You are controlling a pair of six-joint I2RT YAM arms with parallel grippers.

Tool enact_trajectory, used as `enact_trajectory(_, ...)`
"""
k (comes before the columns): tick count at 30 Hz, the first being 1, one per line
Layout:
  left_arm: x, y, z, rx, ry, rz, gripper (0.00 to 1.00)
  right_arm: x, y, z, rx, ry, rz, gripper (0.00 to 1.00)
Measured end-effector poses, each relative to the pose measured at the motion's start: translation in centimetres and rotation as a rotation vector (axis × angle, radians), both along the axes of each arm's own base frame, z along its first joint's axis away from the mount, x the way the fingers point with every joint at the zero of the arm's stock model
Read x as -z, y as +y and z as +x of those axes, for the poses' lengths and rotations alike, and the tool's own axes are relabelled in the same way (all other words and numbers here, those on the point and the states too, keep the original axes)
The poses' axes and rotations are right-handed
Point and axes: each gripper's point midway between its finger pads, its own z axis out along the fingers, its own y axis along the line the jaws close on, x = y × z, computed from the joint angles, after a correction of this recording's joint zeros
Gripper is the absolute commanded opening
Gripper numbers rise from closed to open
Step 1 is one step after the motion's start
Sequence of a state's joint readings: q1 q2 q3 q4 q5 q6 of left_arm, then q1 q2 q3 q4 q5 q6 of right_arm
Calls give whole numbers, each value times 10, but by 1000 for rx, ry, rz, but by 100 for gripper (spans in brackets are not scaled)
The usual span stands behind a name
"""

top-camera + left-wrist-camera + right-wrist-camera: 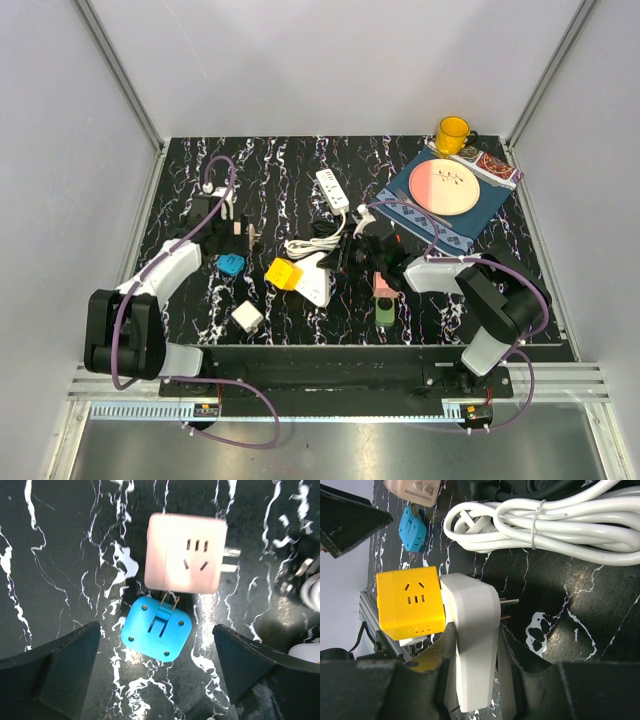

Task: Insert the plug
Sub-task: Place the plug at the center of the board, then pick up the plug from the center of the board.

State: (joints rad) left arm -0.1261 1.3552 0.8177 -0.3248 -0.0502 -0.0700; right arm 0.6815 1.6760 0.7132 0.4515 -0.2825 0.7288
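Observation:
A blue plug (156,628) lies flat on the black marble table, its two folding prongs touching the lower edge of a pink socket cube (185,553). My left gripper (157,675) hovers over them, open, both fingers wide of the plug and nothing between them. In the top view the blue plug (231,264) lies just near of the left gripper (235,235). My right gripper (475,645) is shut on a white plug adapter (472,630), whose two prongs point right. A yellow socket cube (410,602) sits against the adapter's left side.
A coiled white cable (560,520) lies beyond the adapter, with a white power strip (332,189) behind it. A small white cube (246,317) and a pink-and-green block (384,298) sit near the front edge. At the back right are a blue mat (490,205), a plate (448,187) and a yellow mug (453,134).

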Motion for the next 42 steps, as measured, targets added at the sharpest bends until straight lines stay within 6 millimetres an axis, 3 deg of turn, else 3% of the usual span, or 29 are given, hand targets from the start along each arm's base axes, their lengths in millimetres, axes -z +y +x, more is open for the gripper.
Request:
enact_trajectory(7,24,4,-12,26,98,40,98,0,-1,-3,-4,0,0,32)
enact_trajectory(17,61,3,-27,72,252,55,88,0,-1,-3,-9,-9,-3,33)
enact_trajectory(30,65,-9,-26,128,301,7,50,0,-1,-4,-14,-14,-7,33)
enact_trajectory(33,64,-12,-27,136,303,-6,44,-1,-1,-4,-14,-13,-9,45)
enact_trajectory(35,61,-16,-30,148,306,-23,41,0,-3,-6,-16,-9,-18,64)
enact_trajectory(38,49,-22,-31,170,278,-43,37,9,-13,-14,-19,20,-81,81)
enact_trajectory(42,17,-35,-26,213,166,-61,35,6,-27,-22,-18,34,-143,89)
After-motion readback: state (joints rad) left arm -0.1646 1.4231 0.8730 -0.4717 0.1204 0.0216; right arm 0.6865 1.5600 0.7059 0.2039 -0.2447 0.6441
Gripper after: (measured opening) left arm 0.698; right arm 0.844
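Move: Below the open left hand, the blue plug lies roughly 3 cm back, 1 cm right and 7 cm down. The beige plug sits 6 cm farther out than the blue one and 2 cm right of it, the yellow plug 2 cm nearer and 12 cm right of it, and the white cube 12 cm nearer and 4 cm right. The right hand pinches the board, its middle about 3 cm back and 4 cm left; the cable coil lies 4 cm ahead and 3 cm left. Sinking about 6 cm and easing back a little, the left hand tips its fingers some 15 degrees closer to straight down, closes on the sides of the blue plug, then lifts it about 5 cm while carrying it some 3 cm right towards the board, turning slightly clockwise. The right hand holds the board still until near the end, then opens and backs off about 3 cm right and 2 cm back. ##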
